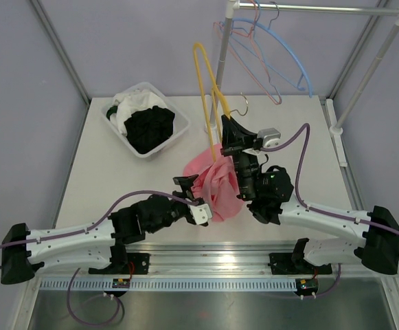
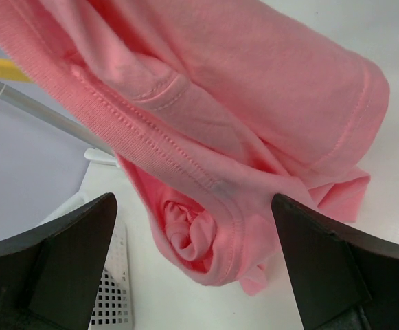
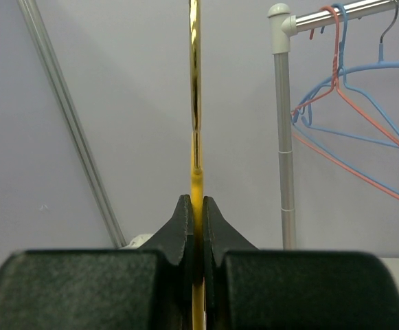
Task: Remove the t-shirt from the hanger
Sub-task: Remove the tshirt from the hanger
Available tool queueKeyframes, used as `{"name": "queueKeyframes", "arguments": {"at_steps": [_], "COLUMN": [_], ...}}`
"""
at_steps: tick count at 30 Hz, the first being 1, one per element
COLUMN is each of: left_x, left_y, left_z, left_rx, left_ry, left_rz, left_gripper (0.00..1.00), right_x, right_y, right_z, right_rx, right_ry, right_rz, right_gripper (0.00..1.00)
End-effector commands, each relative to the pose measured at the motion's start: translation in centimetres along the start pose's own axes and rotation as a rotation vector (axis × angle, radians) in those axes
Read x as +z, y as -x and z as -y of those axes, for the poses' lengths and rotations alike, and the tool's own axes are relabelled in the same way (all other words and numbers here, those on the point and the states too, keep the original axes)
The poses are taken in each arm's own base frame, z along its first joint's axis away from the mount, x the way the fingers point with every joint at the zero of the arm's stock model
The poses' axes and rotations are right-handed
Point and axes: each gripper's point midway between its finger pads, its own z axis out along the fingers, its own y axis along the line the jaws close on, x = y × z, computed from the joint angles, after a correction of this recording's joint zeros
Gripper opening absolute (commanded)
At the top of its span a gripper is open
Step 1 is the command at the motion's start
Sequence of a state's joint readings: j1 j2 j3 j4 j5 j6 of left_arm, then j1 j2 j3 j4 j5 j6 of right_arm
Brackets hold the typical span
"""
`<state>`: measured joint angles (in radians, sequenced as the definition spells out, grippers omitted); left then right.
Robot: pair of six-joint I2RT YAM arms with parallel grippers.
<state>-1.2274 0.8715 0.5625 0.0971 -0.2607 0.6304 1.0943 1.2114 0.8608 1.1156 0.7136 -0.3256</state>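
A pink t-shirt point(image 1: 218, 184) hangs bunched from a yellow hanger point(image 1: 203, 82) that stands tilted over the middle of the table. My right gripper point(image 1: 226, 126) is shut on the hanger's yellow wire; in the right wrist view the wire point(image 3: 195, 124) runs straight up from between the closed fingers point(image 3: 195, 206). My left gripper point(image 1: 193, 194) is open at the shirt's left side. In the left wrist view the shirt's folded hem point(image 2: 206, 227) hangs between the spread fingers point(image 2: 69, 254), without touching them, well above the table.
A white basket point(image 1: 179, 135) with black and white clothes stands at the back left. A clothes rack point(image 1: 221, 62) with blue and pink wire hangers point(image 1: 281, 62) stands at the back right. The table's front rail lies near the arm bases.
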Motion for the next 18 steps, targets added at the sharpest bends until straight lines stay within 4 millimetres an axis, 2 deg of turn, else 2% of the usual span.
{"name": "queueKeyframes", "arguments": {"at_steps": [1,6,7,8,11,12,13,15,18], "left_x": [0.4,0.8,0.8,0.9,1.1,1.1,0.9,0.7,-0.1], "left_y": [1.8,1.9,2.1,2.1,1.9,1.8,2.0,2.2,3.0], "left_z": [-0.7,-0.3,-0.1,0.0,-0.1,0.0,0.0,0.3,1.2], "left_rx": [-0.076,-0.093,-0.091,-0.090,-0.099,-0.103,-0.107,-0.109,-0.107], "left_ry": [0.039,0.013,0.001,-0.007,-0.010,-0.019,-0.025,-0.043,-0.112], "left_rz": [0.076,0.074,0.077,0.075,0.065,0.064,0.073,0.083,0.128], "left_gripper": [0.99,0.98,0.93,0.72,0.28,0.10,0.04,0.00,0.00], "right_x": [1.0,1.7,1.8,1.9,2.1,2.2,2.2,2.3,2.4], "right_y": [2.8,2.1,2.0,1.7,1.3,1.6,1.3,1.4,1.2], "right_z": [-0.7,-1.2,-1.3,-1.3,-1.4,-1.2,-1.2,-1.2,-1.2], "right_rx": [0.113,0.129,0.129,0.127,0.111,0.119,0.102,0.096,0.085], "right_ry": [-0.011,-0.031,-0.036,-0.044,-0.056,-0.065,-0.066,-0.070,-0.079], "right_rz": [0.068,0.052,0.052,0.049,0.055,0.069,0.069,0.073,0.079], "right_gripper": [0.00,0.00,0.00,0.00,0.00,0.00,0.00,0.00,0.00]}}
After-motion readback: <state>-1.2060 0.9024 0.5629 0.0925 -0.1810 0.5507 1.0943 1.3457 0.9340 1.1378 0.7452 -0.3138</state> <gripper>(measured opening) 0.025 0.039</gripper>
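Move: The pink t-shirt's stitched band hangs between the open left fingers, level with that hand front to back, about 1 cm to its right and 1 cm below. The yellow hanger's lower end enters the shirt some 6 cm ahead, straight in line sideways and 8 cm above; the basket of clothes is roughly 30 cm ahead, 22 cm left and 18 cm below. From the right hand, holding the hanger's neck, the band is about 10 cm back, 2 cm left and 24 cm down. The t-shirt's stitched band gets pinched by the left fingers, which start wide open around it, ease about 1.5 cm down and slightly right, and then shut fully. Meanwhile the right hand keeps its closed grip on the yellow hanger, carrying it some 3 cm left and 2 cm forward, sinking a little. ##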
